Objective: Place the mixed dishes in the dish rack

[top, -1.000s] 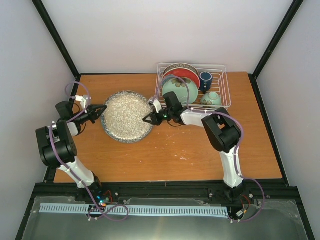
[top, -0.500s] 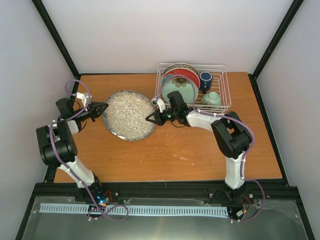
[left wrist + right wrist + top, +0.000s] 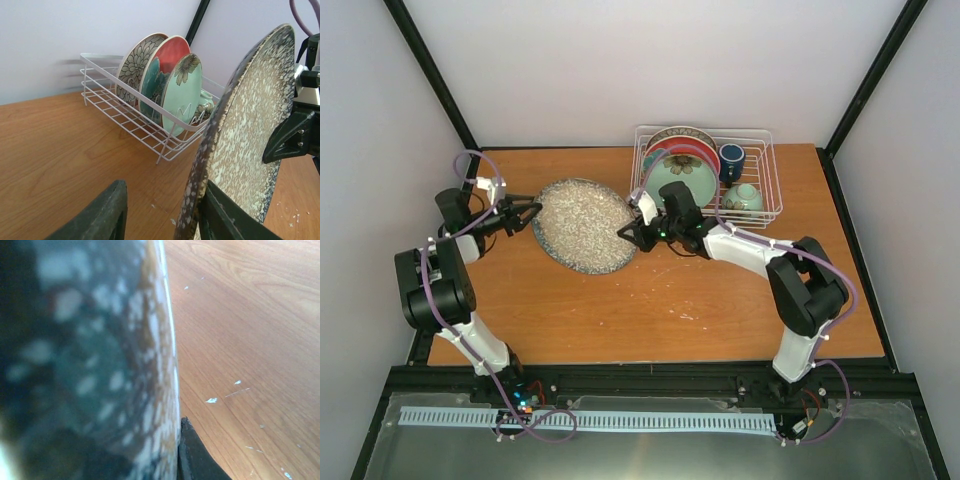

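Note:
The large speckled grey plate is tilted up off the table between the two arms. My right gripper is shut on its right rim; in the right wrist view the plate fills the left and only one finger shows. My left gripper stands open around the left rim: the plate's edge rests against the right finger, and the left finger is well apart. The dish rack holds the petal-patterned, red-rimmed teal and pale green plates upright.
The dark blue mug and the small pale green bowl sit in the right half of the rack. The rack's near corner is close to the plate's far edge. Black frame posts stand at the back corners.
My right gripper shut on the plate's right rim and my left gripper opened. The plate has tipped up and shifted a little right, toward the rack.

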`<state>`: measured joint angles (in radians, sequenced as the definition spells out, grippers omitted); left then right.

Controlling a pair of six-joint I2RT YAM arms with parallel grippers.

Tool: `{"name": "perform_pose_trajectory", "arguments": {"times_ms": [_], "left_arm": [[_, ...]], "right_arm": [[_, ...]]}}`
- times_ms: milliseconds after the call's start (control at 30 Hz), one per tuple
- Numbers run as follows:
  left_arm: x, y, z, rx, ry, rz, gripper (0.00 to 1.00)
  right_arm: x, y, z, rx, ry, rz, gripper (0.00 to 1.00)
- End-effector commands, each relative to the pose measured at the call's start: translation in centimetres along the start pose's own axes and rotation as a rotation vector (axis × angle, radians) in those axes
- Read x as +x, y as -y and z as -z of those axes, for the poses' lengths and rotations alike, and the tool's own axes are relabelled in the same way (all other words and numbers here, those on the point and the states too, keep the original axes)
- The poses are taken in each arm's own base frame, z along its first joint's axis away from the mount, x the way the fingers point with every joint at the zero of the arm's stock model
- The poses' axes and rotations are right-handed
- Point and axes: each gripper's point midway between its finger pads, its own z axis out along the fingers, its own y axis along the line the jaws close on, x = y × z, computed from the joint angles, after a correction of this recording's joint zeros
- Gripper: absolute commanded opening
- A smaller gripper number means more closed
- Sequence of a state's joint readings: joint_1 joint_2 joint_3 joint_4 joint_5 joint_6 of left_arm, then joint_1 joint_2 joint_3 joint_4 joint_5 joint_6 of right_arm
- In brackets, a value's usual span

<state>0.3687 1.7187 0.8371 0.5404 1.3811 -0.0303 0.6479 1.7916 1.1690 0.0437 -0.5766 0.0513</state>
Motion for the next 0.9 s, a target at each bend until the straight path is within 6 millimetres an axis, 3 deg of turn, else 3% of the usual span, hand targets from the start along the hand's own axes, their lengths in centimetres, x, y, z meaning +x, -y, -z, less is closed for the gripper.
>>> {"name": "perform_pose_trajectory", "arguments": {"times_ms": [0, 167, 333, 400, 700, 867], "left_arm": [[-2.0, -1.3, 0.1, -0.054, 0.012, -0.039, 0.4], [-3.5, -1.0, 0.2, -0.044, 0.011, -0.056, 0.49], [-5.5, 0.8, 0.3, 0.015, 0.017, -0.092, 0.53], [-6.2, 1.9, 0.4, 0.055, 0.017, -0.105, 0.6], [-10.0, 4.8, 0.9, 0.068, 0.019, -0.213, 0.62], [-11.7, 3.9, 1.2, -0.082, 0.02, -0.267, 0.62]], "right_arm": [[-10.0, -5.9, 4.8, -0.089, 0.303, 0.278, 0.03], [-11.1, -5.2, 6.1, -0.03, 0.333, 0.288, 0.03], [-12.0, -4.7, 7.1, 0.012, 0.361, 0.285, 0.03], [-12.3, -4.7, 7.6, 0.026, 0.371, 0.289, 0.03], [-15.1, -5.1, 11.6, 0.108, 0.456, 0.345, 0.03], [-17.2, -4.8, 14.6, 0.178, 0.501, 0.403, 0.03]]}}
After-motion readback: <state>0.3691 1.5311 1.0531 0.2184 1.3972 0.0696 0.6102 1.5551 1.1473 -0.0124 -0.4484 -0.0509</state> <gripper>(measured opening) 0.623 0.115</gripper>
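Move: The dish rack's middle lies about 15 cm ahead of the right hand, some 19 cm to its right and 11 cm below. In the rack, the green plate stands roughly 12 cm ahead and 12 cm right of that hand, 5 cm below; the blue mug about 17 ahead, 24 right, 8 below; the green bowl about 9 ahead, 27 right, 9 below. From the left hand, the rack is some 8 cm ahead, 41 cm right and 13 cm below. Upward above all, the right arm keeps its pinch on the right rim of the big speckled plate and lifts it about 8 cm, drifting some 4 cm right and rolling its forward side up about 15 degrees. The left hand, already loosened at the plate's left rim, spreads its fingers wider and rises about 10 cm beside it, tilting slightly. ##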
